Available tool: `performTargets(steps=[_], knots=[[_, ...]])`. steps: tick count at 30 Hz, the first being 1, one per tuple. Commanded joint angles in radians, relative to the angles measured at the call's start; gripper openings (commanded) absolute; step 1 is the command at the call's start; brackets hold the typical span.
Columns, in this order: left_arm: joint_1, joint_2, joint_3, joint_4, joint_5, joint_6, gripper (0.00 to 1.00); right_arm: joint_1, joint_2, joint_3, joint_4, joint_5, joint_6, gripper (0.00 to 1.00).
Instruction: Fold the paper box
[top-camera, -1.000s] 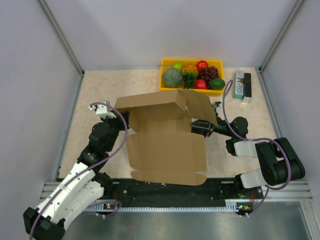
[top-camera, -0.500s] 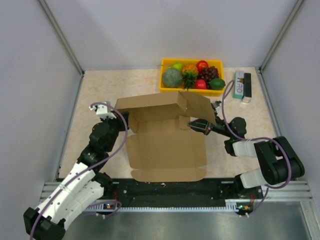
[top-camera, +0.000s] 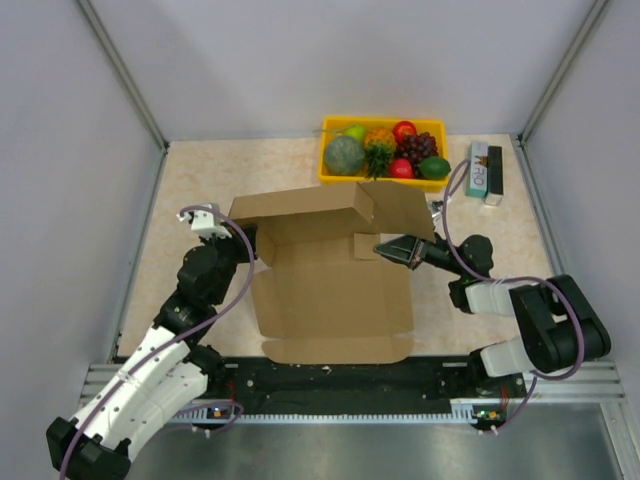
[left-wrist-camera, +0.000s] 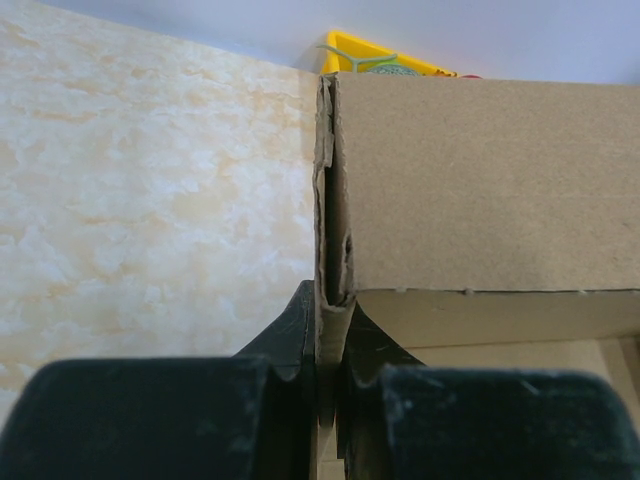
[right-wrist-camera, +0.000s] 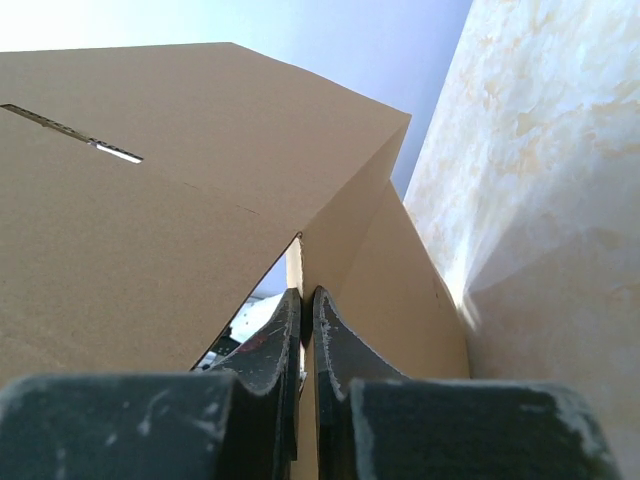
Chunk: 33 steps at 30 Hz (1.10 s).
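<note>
The paper box (top-camera: 330, 290), plain brown cardboard, lies half formed in the middle of the table, with its back wall and side flaps raised. My left gripper (top-camera: 250, 245) is shut on the box's folded left wall. In the left wrist view that wall's edge (left-wrist-camera: 335, 250) runs straight down between the fingers of the left gripper (left-wrist-camera: 335, 310). My right gripper (top-camera: 385, 247) reaches in from the right at the raised right flap. In the right wrist view the right gripper (right-wrist-camera: 307, 300) has its jaws pressed together on the thin edge of that flap (right-wrist-camera: 150, 230).
A yellow tray (top-camera: 325, 150) of fruit stands behind the box, and its corner (left-wrist-camera: 350, 50) shows in the left wrist view. A small green-white-black carton (top-camera: 485, 172) lies at the back right. Grey walls close in the table's left, right and back sides.
The right gripper has gone from wide open to shut on the right flap and has barely moved. The left arm and its grip are unchanged.
</note>
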<state>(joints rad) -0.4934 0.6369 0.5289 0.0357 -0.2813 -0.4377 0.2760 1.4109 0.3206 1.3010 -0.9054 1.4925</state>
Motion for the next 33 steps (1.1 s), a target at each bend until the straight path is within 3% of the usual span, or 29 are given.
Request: performTargets(steps=[1, 5, 8, 11, 15, 17, 19, 20, 21, 23, 28, 33], knots=[[-0.011, -0.014, 0.005, 0.030, 0.056, -0.042, 0.00, 0.022, -0.061, -0.015, 0.101, 0.034, -0.064, 0.00], [-0.011, -0.019, 0.009, 0.026, 0.048, -0.039, 0.00, 0.003, -0.142, 0.005, -0.175, 0.033, -0.193, 0.01], [-0.011, -0.016, 0.017, 0.003, 0.022, -0.044, 0.00, -0.090, -0.165, -0.037, -0.197, -0.018, -0.207, 0.37], [-0.011, -0.008, 0.020, -0.005, -0.002, -0.045, 0.00, -0.167, -0.213, -0.075, -0.270, -0.090, -0.254, 0.50], [-0.010, 0.009, 0.014, 0.015, -0.025, -0.029, 0.00, -0.208, -0.354, -0.100, -0.591, -0.110, -0.435, 0.56], [-0.011, 0.020, 0.013, 0.020, -0.033, -0.019, 0.00, -0.236, -0.444, -0.069, -0.919, -0.073, -0.595, 0.59], [-0.010, 0.026, 0.010, 0.021, -0.042, -0.001, 0.00, -0.259, -0.581, -0.019, -1.147, 0.039, -0.793, 0.60], [-0.010, 0.027, 0.008, 0.021, -0.047, 0.007, 0.00, -0.261, -0.620, 0.064, -1.391, 0.106, -0.874, 0.60], [-0.010, 0.030, 0.006, 0.026, -0.047, 0.020, 0.00, -0.262, -0.691, 0.104, -1.467, 0.181, -0.938, 0.60], [-0.010, 0.035, 0.005, 0.024, -0.052, 0.036, 0.00, -0.262, -0.733, 0.197, -1.555, 0.321, -1.052, 0.62], [-0.010, 0.043, 0.011, 0.013, -0.059, 0.074, 0.00, -0.242, -0.740, 0.359, -1.602, 0.371, -1.179, 0.59], [-0.010, 0.046, 0.006, 0.018, -0.055, 0.093, 0.00, -0.141, -0.779, 0.405, -1.596, 0.373, -1.267, 0.61]])
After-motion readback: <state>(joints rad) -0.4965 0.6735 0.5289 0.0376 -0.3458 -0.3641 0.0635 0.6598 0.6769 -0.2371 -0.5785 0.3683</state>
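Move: The right hand's shut fingers are at the small corner tab on the box's right side, the tab lying about 1 cm left of their point. The slotted flap stands roughly 7 cm ahead of that hand, 2 cm to its right and some 3 cm higher; the middle of the box floor is about 10 cm back, 10 cm left and 17 cm below. From the left hand, still pinching the box's far left corner at its fingertips, the tab lies about 27 cm right, 4 cm back and 3 cm lower. The right fingers open to a bit over half and let go of the tab, and the hand draws out to the right by some 11 cm, away from the box, first dipping about 5 cm and then climbing to end roughly 4 cm above its start. As it backs off, the wrist swings clockwise and tips so that the fingers turn from pointing left to forward-left and slightly down, while the left hand keeps its pinch on the far left corner and eases about 1 cm left and down. ##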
